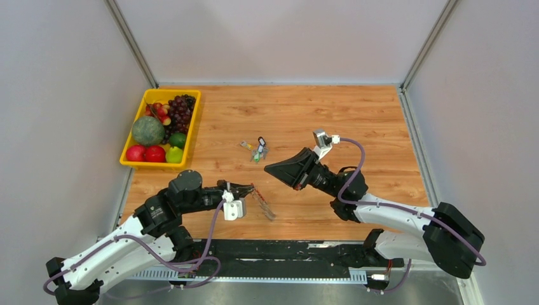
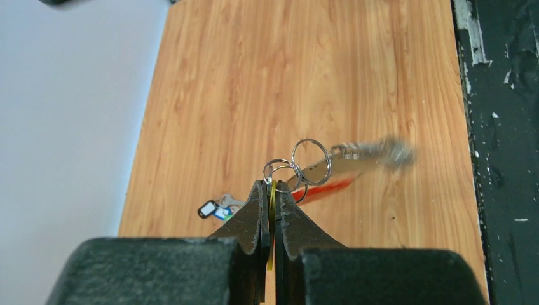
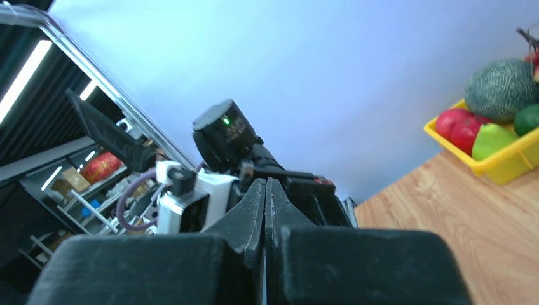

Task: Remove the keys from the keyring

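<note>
My left gripper (image 1: 252, 188) (image 2: 272, 184) is shut on a thin yellow tag, held well above the table. Silver split rings (image 2: 311, 160) link that tag to the bunch. The red keyring (image 2: 325, 188) shows as a blurred red streak under the blurred silver keys (image 2: 376, 151), which stretch away to the right. From above, the keys (image 1: 266, 208) hang down from the left jaws. My right gripper (image 1: 268, 168) (image 3: 265, 181) is shut with nothing in it. It hovers just right of the left one, pointing at the left wrist.
A small cluster of keys with green and black tags (image 1: 257, 150) (image 2: 218, 208) lies on the wood behind the grippers. A yellow tray (image 1: 152, 165) (image 3: 508, 166) of fruit stands at the back left. A black rail (image 1: 286, 254) runs along the near edge.
</note>
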Controlling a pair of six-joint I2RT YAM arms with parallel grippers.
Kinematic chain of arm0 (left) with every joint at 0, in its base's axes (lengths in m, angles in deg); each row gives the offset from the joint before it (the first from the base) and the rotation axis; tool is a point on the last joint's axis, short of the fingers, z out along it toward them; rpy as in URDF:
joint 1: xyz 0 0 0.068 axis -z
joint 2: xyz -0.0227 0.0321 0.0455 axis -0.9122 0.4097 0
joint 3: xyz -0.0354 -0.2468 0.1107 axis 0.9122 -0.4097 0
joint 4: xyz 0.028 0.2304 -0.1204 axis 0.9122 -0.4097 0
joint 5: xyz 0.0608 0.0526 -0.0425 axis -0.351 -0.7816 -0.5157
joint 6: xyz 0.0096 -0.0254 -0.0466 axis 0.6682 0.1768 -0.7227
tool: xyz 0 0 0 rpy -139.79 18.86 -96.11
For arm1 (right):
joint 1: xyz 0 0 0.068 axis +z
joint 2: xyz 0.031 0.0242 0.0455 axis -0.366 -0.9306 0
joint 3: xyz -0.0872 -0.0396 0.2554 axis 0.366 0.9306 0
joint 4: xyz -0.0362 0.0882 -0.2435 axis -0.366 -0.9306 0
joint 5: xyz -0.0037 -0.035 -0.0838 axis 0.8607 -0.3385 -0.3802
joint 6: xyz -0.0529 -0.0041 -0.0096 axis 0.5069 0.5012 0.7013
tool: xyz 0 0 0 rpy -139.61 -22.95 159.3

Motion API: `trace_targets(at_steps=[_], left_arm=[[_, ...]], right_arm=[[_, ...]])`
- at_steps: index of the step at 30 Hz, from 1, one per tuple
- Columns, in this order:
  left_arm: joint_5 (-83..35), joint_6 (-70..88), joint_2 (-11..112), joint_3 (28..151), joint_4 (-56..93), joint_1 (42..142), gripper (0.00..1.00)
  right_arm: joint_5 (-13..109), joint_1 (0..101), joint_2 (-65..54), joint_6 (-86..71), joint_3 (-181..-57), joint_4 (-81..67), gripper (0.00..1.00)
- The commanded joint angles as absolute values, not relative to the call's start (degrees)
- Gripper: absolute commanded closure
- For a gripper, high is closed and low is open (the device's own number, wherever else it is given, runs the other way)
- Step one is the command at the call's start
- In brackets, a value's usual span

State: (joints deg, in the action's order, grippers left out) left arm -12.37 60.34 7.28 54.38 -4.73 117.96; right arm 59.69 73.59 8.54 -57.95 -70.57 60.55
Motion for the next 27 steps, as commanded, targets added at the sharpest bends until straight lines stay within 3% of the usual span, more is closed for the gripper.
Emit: trace_targets(at_steps=[1, 4, 7, 10, 17, 27], left_arm=[[-11.3, 60.8, 7.4, 54.9, -5.0, 118.0, 1.00], [-11.7, 60.7, 7.3, 55.0, -5.1, 118.0, 1.00], [-11.8, 60.7, 7.1, 54.9, -5.1, 118.0, 1.00], [-11.9, 60.7, 7.1, 55.0, -5.1, 118.0, 1.00], [-11.9, 60.8, 6.8, 55.0, -5.0, 118.0, 1.00], [-11.6, 60.9, 6.6, 55.0, -5.0, 118.0, 1.00]], right_arm=[[55.5, 73.4, 9.8, -60.1, -70.5, 67.4, 1.00], [57.0, 73.4, 11.2, -56.8, -71.2, 64.0, 0.97], [58.6, 73.4, 15.4, -48.8, -73.7, 52.4, 0.80], [61.9, 73.4, 18.7, -39.3, -77.7, 40.1, 0.73], [69.6, 73.4, 19.7, -24.3, -85.3, 14.1, 0.67], [75.6, 73.7, 17.8, -11.9, -86.4, 0.9, 0.63]])
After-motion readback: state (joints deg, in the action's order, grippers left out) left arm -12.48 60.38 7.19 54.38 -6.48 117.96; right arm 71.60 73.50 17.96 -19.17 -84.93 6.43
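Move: The metal rings held in the left fingertips are about 10 cm below the right hand, some 3 cm to its left and 1 cm back. The red-and-silver piece dangling from them has its middle roughly 16 cm below, 1 cm left and 3 cm back of the right hand; the loose keys lie some 25 cm ahead, 5 cm left and 32 cm below. From the left hand, the rings sit just off the fingertips, about 2 cm right, 1 cm ahead and level. Bring the empty right gripper back down towards the rings, opening its shut fingers to a bit under half on the way: let it rise about 3 cm first, then sink some 8 cm, swinging the upward-pointing fingers down by roughly 35 degrees to face the rings. Keep the left gripper pinching the yellow piece by the rings, practically in place. ##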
